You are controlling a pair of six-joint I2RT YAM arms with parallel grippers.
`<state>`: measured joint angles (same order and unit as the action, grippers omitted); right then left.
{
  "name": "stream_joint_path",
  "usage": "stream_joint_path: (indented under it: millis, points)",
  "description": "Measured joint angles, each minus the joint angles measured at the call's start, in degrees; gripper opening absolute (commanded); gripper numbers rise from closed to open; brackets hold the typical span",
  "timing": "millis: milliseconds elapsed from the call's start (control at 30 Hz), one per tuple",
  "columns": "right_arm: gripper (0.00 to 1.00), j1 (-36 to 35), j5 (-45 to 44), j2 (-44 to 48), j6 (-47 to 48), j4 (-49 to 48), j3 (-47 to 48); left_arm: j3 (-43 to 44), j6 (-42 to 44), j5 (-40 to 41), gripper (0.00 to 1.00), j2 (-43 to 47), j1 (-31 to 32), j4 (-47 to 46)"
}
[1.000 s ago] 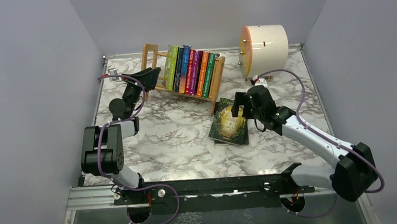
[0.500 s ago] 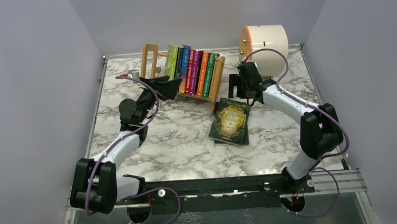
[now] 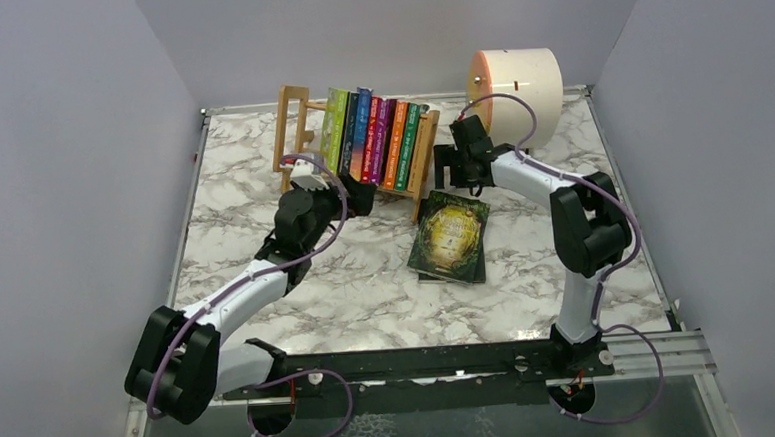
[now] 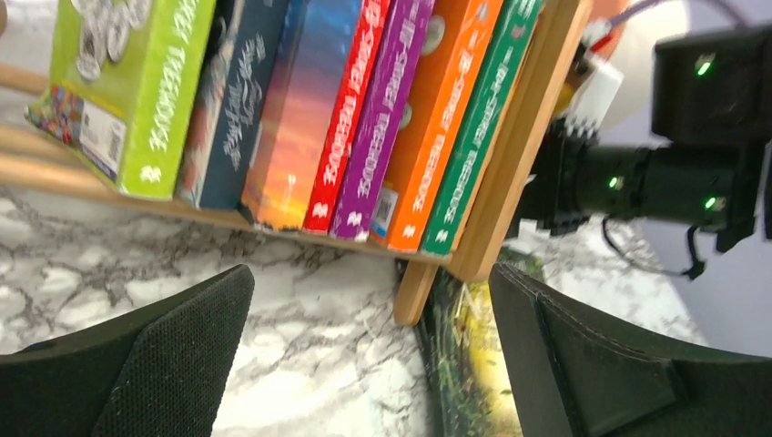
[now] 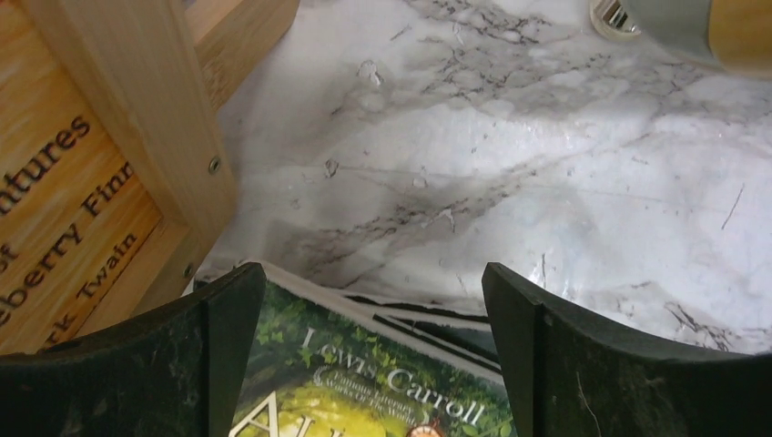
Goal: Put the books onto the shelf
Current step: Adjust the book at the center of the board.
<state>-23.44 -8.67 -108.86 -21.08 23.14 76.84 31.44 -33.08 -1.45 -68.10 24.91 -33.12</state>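
Observation:
Several books stand upright in the light-wood shelf at the back; their spines fill the left wrist view. Two more books lie stacked flat just in front of the shelf's right end, a dark green cover on top. My left gripper hovers open in front of the shelf's lower rail, holding nothing. My right gripper is open over the far edge of the flat stack, beside the shelf's end piece, with its fingers on either side of the cover's top edge.
A cream cylindrical drum stands at the back right, close behind the right arm. Grey walls enclose the marble table on three sides. The black rail with the arm bases runs along the near edge.
My left arm swung from the shelf's left end to the front of the shelf. My right arm stretched back from over the stack's middle to its far edge beside the shelf.

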Motion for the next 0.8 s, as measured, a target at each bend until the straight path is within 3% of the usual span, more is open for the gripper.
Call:
stream_joint_path:
  millis: [367,800]
  points:
    - [0.87,1.07,1.53,-5.03,0.59,-0.44,3.58,4.17,3.82,16.96,0.99,-5.40,12.85,13.68]
    - [0.85,1.07,3.91,-5.73,0.90,-2.29,0.61,4.55,3.41,21.97,0.99,-9.11,15.82,17.20]
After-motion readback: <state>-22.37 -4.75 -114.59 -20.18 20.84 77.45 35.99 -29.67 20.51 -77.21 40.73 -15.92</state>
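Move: Just beyond the two books left on the table: from the right hand, the Alice book's middle is about 11 cm back, 2 cm left and 5 cm below. The shelf's near right leg stands about 8 cm left and 3 cm back from this hand, and the white drum about 18 cm ahead and 12 cm right. From the left hand, the Alice book lies some 23 cm right, 4 cm back and 19 cm below; the shelved books are about 14 cm ahead, 5 cm right and 10 cm lower. Sinking about 4 cm between shelf end and drum, the right hand first eases forward a little past the books' far edge, then draws back about 1 cm against that edge, fingers still wide. Meanwhile the open left hand drops about 9 cm in front of the shelf, easing back and right, towards the height of the Alice book, its wrist rolling left side up and tipping down, some 25 degrees in all. ##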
